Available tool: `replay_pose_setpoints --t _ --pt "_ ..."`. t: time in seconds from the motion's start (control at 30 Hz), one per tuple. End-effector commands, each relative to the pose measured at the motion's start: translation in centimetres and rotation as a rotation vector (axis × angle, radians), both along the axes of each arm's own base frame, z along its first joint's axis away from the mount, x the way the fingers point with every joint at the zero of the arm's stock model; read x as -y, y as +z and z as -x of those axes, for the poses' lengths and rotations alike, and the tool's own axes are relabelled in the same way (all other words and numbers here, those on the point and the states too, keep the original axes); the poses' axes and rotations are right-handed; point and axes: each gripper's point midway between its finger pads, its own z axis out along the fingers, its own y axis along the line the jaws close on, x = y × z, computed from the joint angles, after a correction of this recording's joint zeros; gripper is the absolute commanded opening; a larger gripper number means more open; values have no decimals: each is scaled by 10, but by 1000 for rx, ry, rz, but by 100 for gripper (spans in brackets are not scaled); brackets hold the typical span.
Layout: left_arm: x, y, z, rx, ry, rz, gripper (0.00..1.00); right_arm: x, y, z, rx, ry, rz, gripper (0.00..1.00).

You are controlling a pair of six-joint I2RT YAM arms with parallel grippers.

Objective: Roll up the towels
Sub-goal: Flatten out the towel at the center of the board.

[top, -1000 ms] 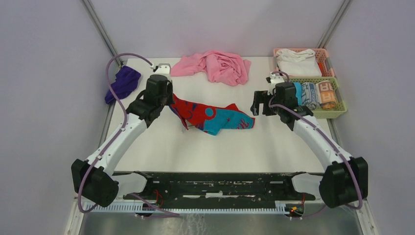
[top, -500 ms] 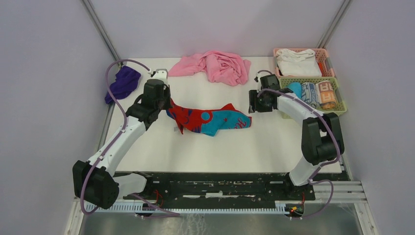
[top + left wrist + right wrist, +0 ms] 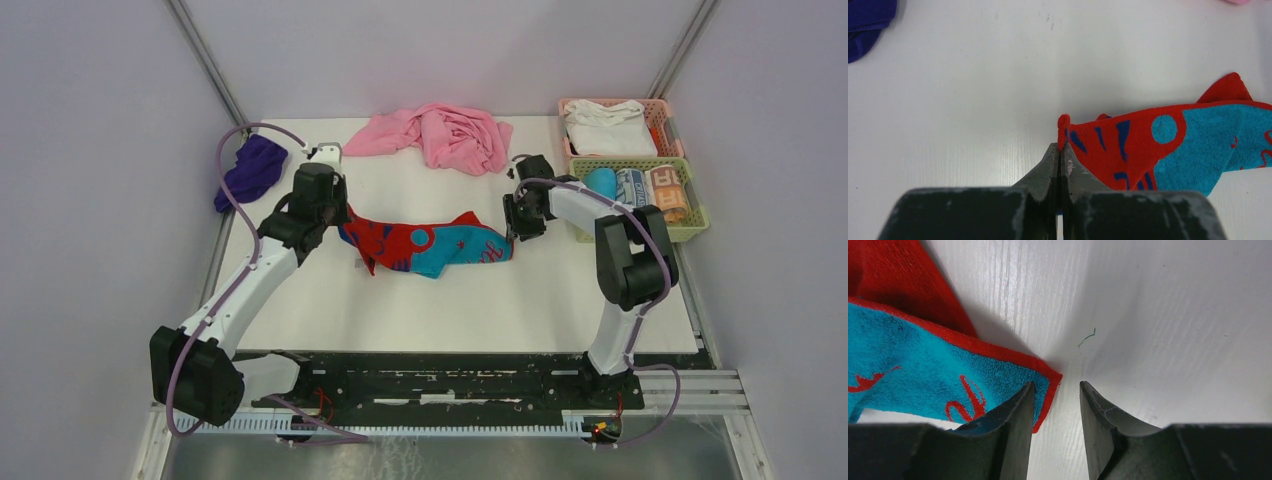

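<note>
A red towel [image 3: 425, 245] with a teal half and blue markings lies stretched across the middle of the table. My left gripper [image 3: 341, 221] is shut on its left corner [image 3: 1063, 121]; in the left wrist view the tips [image 3: 1060, 148] are pressed together on the red edge. My right gripper [image 3: 511, 233] hovers at the towel's right corner [image 3: 1048, 382], jaws apart. That corner reaches into the gap [image 3: 1055, 385] beside the left finger without being pinched. A purple towel [image 3: 250, 168] lies bunched at the table's far left edge, also seen in the left wrist view [image 3: 868, 20].
A large pink cloth [image 3: 440, 133] is heaped at the back centre. At the back right stand a pink basket [image 3: 610, 101] holding a white cloth and a green basket [image 3: 700, 212] with several rolled towels, close behind the right arm.
My right arm has come down to the towel's right corner, its jaws narrowing. The left gripper has kept its hold and the towel lies about as stretched out as before.
</note>
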Motion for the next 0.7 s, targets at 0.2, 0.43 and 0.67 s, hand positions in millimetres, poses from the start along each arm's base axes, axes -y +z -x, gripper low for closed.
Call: replay_pose_setpoints --t 0.2,0.43,0.67 --pt "2 14 -6 53 -7 26 3 -8 -10 -5 -25 44 55 40" --pt "-2 17 -7 64 10 30 3 0 -5 -2 -20 50 103 13" --pt "-13 37 -25 126 48 145 3 23 77 -32 194 10 210 1"
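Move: The right end of the towel, its bare corner edge, lies right at my right hand: about 1 cm to the left, level fore and aft, and 2 cm below. A red flap pokes out of the towel some 7 cm left and 4 cm ahead; the pink towel lies about 25 cm ahead and 12 cm left, the green basket about 19 cm right and 9 cm ahead. From my left hand, that right end is roughly 24 cm right, nearly level ahead, 18 cm lower. I sink my half-open right hand the last 1 cm, easing slightly left so the fingers straddle the towel's right edge, and close them fully to pinch it near the corner. Then I draw it back right about 1.5 cm, starting to rise, fingertips tipping a little to the right. My left hand keeps its raised grip on the other end and at the last starts left by about 1 cm. ##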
